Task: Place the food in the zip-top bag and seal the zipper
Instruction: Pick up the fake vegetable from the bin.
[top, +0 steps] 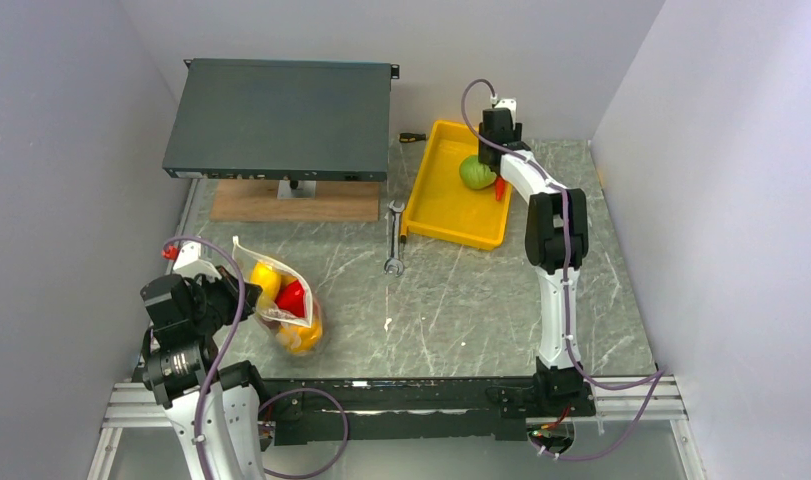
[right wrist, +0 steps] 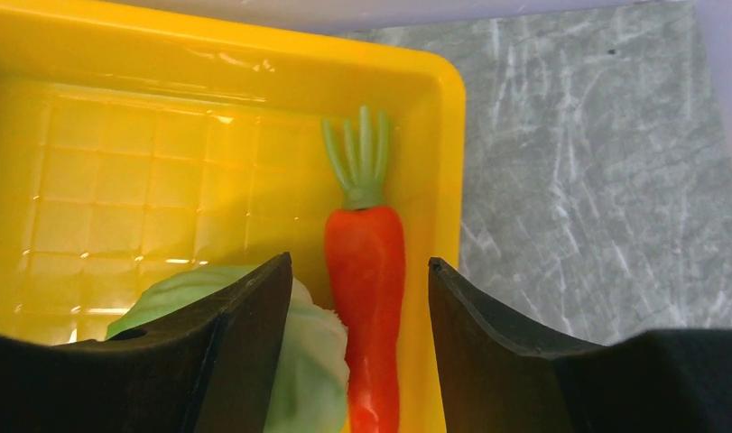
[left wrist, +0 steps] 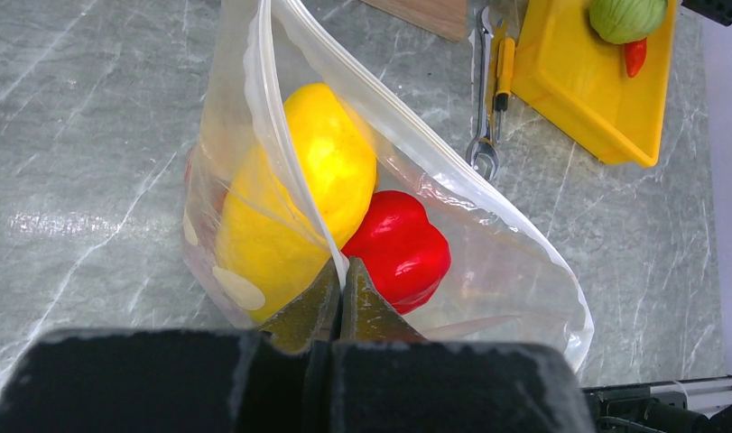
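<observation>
The clear dotted zip-top bag (left wrist: 488,244) lies at the near left of the table, mouth open, holding a yellow pepper (left wrist: 317,171), a red pepper (left wrist: 400,245) and an orange piece (top: 303,338). My left gripper (left wrist: 341,271) is shut on the bag's whitish zipper (left wrist: 276,108) edge. At the back right, a green cabbage (right wrist: 321,361) and an orange carrot (right wrist: 366,271) lie in the yellow tray (right wrist: 145,180). My right gripper (right wrist: 357,271) hangs open over the tray, its jaws standing either side of the carrot without touching it.
A wrench (top: 394,240) and a small screwdriver (left wrist: 502,72) lie left of the tray. A dark flat box (top: 281,118) on a wooden board (top: 296,203) stands at the back left. Another screwdriver (top: 412,138) rests by the tray's back left corner. White walls close in both sides.
</observation>
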You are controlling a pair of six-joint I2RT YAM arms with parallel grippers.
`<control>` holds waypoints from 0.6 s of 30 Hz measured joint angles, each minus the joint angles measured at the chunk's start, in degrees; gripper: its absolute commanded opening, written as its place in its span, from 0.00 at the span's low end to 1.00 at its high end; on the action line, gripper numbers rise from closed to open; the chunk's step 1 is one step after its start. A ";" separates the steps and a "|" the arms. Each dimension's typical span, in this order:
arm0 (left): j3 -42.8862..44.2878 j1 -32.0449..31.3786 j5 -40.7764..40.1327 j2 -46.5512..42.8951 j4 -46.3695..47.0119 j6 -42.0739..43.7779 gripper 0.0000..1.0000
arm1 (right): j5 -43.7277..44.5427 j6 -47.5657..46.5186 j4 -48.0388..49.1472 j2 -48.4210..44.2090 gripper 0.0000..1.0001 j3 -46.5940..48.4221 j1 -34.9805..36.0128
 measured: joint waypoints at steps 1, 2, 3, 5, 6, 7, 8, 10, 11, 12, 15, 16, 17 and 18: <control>0.00 -0.04 0.00 0.07 0.00 0.00 0.00 | -0.74 0.20 -0.52 0.04 0.56 0.28 -0.07; 0.00 -0.04 0.00 0.11 0.00 0.00 0.00 | -1.75 0.50 -0.96 0.04 0.56 0.48 -0.11; 0.00 -0.07 0.00 0.17 0.00 0.00 0.00 | -3.43 1.07 -1.64 0.04 0.55 0.81 -0.22; 0.00 -0.09 0.00 0.17 0.02 0.00 0.00 | -8.24 2.71 -2.25 0.00 0.54 1.01 -0.55; 0.00 -0.09 0.00 0.17 0.02 0.00 0.00 | -11.34 3.96 -2.34 -0.07 0.54 1.01 -0.79; 0.00 -0.09 0.00 0.17 0.02 0.00 0.00 | -14.62 5.27 -2.23 -0.24 0.54 0.90 -1.05; 0.00 -0.09 0.00 0.17 0.00 0.00 0.00 | -18.01 6.71 -2.03 -0.57 0.54 0.59 -1.27; 0.00 -0.09 0.00 0.17 0.00 0.00 0.00 | -27.26 11.10 -1.33 -2.43 0.55 -2.12 -1.60; 0.00 -0.09 0.00 0.17 0.00 0.00 0.00 | -30.99 12.92 -1.20 -3.61 0.56 -3.82 -1.55; 0.00 -0.09 0.00 0.17 0.00 0.00 0.00 | -33.73 14.60 -0.46 -4.55 0.56 -5.38 -1.53; 0.00 -0.11 0.00 0.15 0.00 0.00 0.00 | -43.23 21.11 1.49 -8.00 0.57 -11.58 -1.92; 0.00 -0.13 0.00 0.15 0.00 0.00 0.00 | -45.81 23.12 2.14 -8.85 0.57 -13.16 -2.05; 0.00 -0.22 0.00 0.15 0.00 0.00 0.00 | -47.87 24.76 2.95 -9.55 0.58 -14.45 -2.23; 0.00 -0.22 0.00 0.15 0.00 0.00 0.00 | -49.18 25.92 3.43 -10.12 0.58 -15.28 -2.47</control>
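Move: The green cabbage lies about 8 cm left of the right hand, 7 cm back and 4 cm below. The carrot's middle is some 8 cm back, 1 cm left and 5 cm below; the yellow bin's middle is roughly 11 cm left, 10 cm back and 6 cm below. From the left hand, holding the bag, the cabbage is about 37 cm ahead, 45 cm right and 16 cm lower. Fingers open, the right hand sweeps left about 13 cm, then also back towards the cabbage, rolling left-side-up some 50 degrees. ##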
